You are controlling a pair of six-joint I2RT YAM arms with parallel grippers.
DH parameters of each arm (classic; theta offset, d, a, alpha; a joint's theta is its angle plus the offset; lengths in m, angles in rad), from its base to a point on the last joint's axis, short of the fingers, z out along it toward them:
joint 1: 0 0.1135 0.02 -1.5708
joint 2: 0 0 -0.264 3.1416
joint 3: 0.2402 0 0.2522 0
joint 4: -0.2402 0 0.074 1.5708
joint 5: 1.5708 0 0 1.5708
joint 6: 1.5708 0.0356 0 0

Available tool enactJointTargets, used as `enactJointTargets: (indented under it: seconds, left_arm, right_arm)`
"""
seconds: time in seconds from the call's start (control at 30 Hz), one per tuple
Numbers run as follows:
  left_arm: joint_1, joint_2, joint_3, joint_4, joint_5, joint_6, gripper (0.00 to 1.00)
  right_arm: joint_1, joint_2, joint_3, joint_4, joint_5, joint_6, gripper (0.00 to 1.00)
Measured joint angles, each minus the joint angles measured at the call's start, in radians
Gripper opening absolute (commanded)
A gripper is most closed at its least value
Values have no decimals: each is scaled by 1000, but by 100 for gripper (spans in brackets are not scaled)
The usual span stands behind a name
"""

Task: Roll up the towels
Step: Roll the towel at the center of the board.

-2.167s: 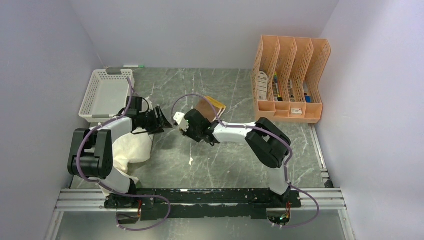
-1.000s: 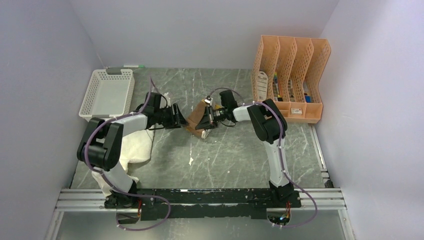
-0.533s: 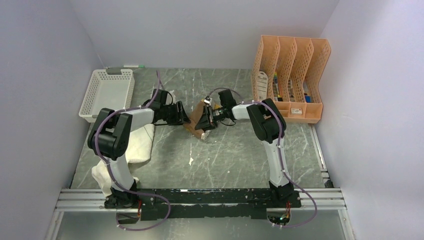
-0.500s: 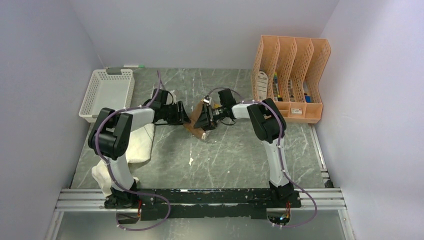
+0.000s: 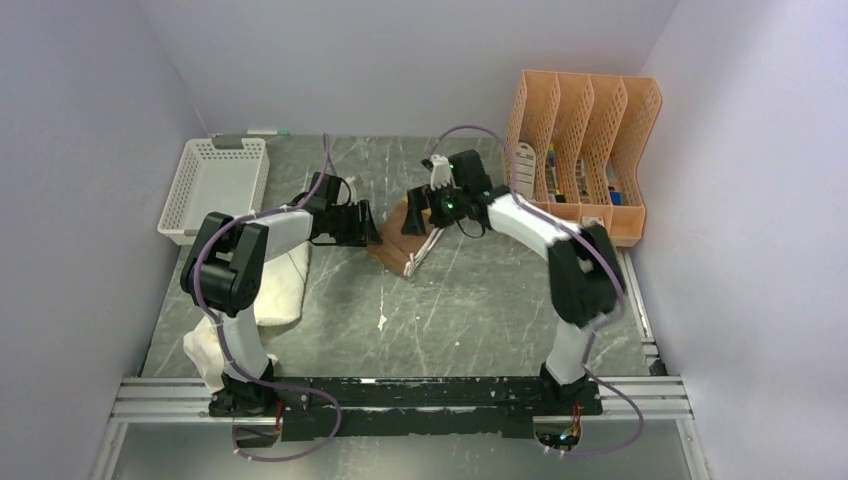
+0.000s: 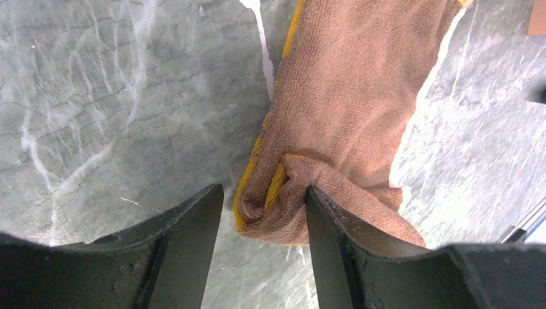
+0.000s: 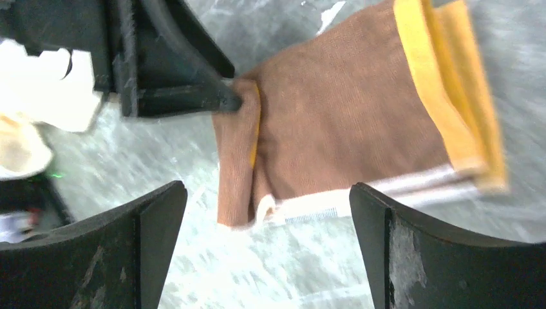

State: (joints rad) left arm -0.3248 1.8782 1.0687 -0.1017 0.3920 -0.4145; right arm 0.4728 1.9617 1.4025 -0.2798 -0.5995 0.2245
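The mustard-and-brown towel [image 5: 396, 250] lies folded on the marble tabletop, with a pale edge along its right side. My left gripper [image 5: 368, 224] is at its left end. In the left wrist view the gripper [image 6: 263, 190] straddles the towel's rolled-over end [image 6: 283, 199], jaws apart; the right finger [image 6: 335, 238] touches the fold and the left one stands clear. My right gripper [image 5: 413, 218] hovers over the towel, wide open [image 7: 265, 190] and holding nothing, with the brown towel [image 7: 335, 109] below it. The cream-white towel [image 5: 272, 290] lies crumpled under the left arm.
A white mesh basket [image 5: 212, 185] stands at the back left and an orange file rack [image 5: 580, 150] at the back right. A marker [image 5: 262, 132] lies against the back wall. A small white scrap [image 5: 382, 322] sits on the table in front of the towels.
My right gripper has opened wide, let go of the brown towel and risen, its elbow swinging right. The left gripper has edged right up to the towel's folded end.
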Motion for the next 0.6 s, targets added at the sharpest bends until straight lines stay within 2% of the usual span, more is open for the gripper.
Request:
enactJointTargets:
  seconds: [0.07,0.17,0.27,0.33,0.43,0.53,0.6]
  left_arm:
    - [0,1,0,0,0,3,64]
    - [0,5,5,-5,0,7,64]
    - [0,7,10,-9,0,10,65]
    - [0,11,18,-18,1,12,65]
    - [0,23,33,-26,15,15,65]
    - [2,37,47,-27,37,15,65]
    - [2,46,56,-27,49,16,65]
  right_arm:
    - [29,-192,-153,69,161,-80,100]
    - [148,-507,-435,257,375,-180,100]
    - [243,-691,-646,429,480,-237,100]
    - [282,-682,-659,447,574,-290,100]
    - [410,-578,-637,462,722,-386,100]
    - [527,-528,-650,467,761,-480,100]
    - [554,-502,-647,481,774,-535,100]
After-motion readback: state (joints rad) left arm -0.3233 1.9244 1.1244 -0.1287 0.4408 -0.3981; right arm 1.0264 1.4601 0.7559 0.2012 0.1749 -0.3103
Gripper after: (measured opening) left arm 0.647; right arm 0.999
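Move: The rolled edge of the towel, at its near end, lies about 9 cm back from the right hand, 4 cm to its left and 7 cm below. The towel's flat part is almost under that hand, some 2 cm back, 2 cm right and 9 cm down. The white towel lies roughly 31 cm left and 18 cm back. From the left hand, the roll's middle is about 4 cm back, 3 cm right and 1 cm below. The left fingers keep their touch on the left end of the roll, half open and almost still, while the right hand, free and wide open, comes back about 12 cm to the towel's rolled near end. It arcs up some 7 cm and a little right, then sinks most of that height again and swings left, the wrist turning through nearly 60 degrees so that the fingers point forward-left and down. ##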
